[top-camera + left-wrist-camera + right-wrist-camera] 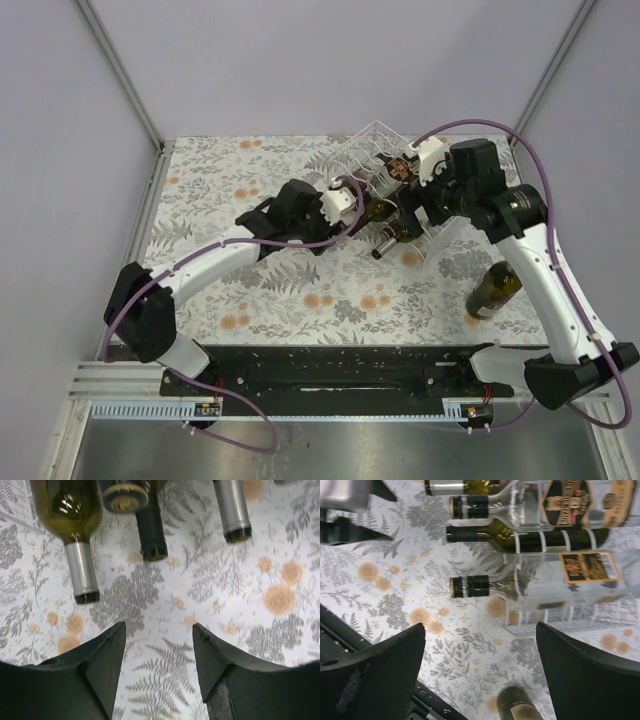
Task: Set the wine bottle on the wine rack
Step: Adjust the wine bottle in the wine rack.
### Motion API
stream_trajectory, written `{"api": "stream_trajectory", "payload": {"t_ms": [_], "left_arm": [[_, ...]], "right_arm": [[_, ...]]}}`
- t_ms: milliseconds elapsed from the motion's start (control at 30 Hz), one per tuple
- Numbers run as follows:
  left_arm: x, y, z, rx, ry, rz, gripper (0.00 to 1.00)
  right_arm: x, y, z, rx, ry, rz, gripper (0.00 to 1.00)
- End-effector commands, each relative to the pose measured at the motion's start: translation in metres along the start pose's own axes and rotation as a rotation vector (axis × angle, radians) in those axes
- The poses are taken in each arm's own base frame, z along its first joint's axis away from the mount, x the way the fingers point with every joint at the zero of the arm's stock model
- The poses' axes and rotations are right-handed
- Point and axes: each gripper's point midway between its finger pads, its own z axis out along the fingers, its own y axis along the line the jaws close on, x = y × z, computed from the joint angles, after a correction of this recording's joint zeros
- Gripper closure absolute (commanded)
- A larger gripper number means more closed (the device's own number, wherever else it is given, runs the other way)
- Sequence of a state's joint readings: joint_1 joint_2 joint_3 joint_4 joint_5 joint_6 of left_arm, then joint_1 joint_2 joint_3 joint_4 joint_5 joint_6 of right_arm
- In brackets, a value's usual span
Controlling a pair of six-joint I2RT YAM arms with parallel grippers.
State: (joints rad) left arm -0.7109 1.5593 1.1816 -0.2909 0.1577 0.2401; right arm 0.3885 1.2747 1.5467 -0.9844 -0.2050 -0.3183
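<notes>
The clear wine rack point(368, 146) stands at the back middle of the table, with several bottles lying in its cradles, necks toward the arms. One dark green wine bottle point(495, 288) stands upright on the table to the right, apart from both grippers; its top point(519, 708) shows low in the right wrist view. My left gripper point(356, 203) hovers at the rack's front and is open point(159, 627), with only the cloth between its fingers. Three bottle necks, two with silver capsules point(81, 570), point at it. My right gripper point(408, 170) is over the rack, wide open point(480, 627) and empty.
A floral cloth point(300, 290) covers the table. Racked bottles with labels point(570, 540) fill the top of the right wrist view, above the rack's clear ribs point(555, 615). Grey walls close in the back and sides. The black base rail point(320, 375) runs along the near edge.
</notes>
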Motion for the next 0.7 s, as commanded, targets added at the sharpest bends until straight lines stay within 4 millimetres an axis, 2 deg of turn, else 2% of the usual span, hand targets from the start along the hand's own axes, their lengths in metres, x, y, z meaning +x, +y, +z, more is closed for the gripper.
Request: {"api": "stream_trajectory", "payload": {"t_ms": [0, 167, 267, 400, 500, 667], "left_arm": [[0.02, -0.009, -0.04, 0.06, 0.06, 0.091, 0.4], [0.034, -0.008, -0.069, 0.109, 0.079, 0.186, 0.39], [0.031, -0.008, -0.079, 0.145, 0.072, 0.198, 0.38], [0.022, -0.007, -0.082, 0.155, 0.061, 0.201, 0.38], [0.019, -0.003, -0.078, 0.149, 0.066, 0.201, 0.38], [0.011, 0.002, -0.078, 0.137, 0.066, 0.2, 0.38]], "right_arm": [[0.0, -0.028, -0.041, 0.204, -0.042, -0.043, 0.01], [0.016, -0.044, -0.078, 0.353, -0.056, -0.078, 0.01], [0.029, -0.045, -0.094, 0.391, -0.075, -0.074, 0.01], [0.047, -0.049, -0.115, 0.454, -0.106, -0.058, 0.01], [0.058, -0.053, -0.137, 0.527, -0.143, -0.046, 0.0], [0.085, -0.062, -0.149, 0.628, -0.114, -0.019, 0.01]]}}
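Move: The upright wine bottle at the table's near right corner stands about 20 cm to the right of the right hand and 12 cm back, its middle some 15 cm lower. The wine rack's middle lies about 8 cm ahead of this hand, straight on and 20 cm below; the lowest silver-necked bottle in it is nearly underneath, roughly 22 cm down. From the left hand the upright bottle is about 36 cm right, 10 cm back and slightly lower. The right hand heads for the upright wine bottle, fingers still wide open and touching nothing, swinging about 14 cm right and 8 cm back off the rack with a small early rise, while turning some 20 degrees clockwise and tipping its fingers up as much. The left hand, already free and still open, draws some 7 cm left and 5 cm back from the racked bottles. ##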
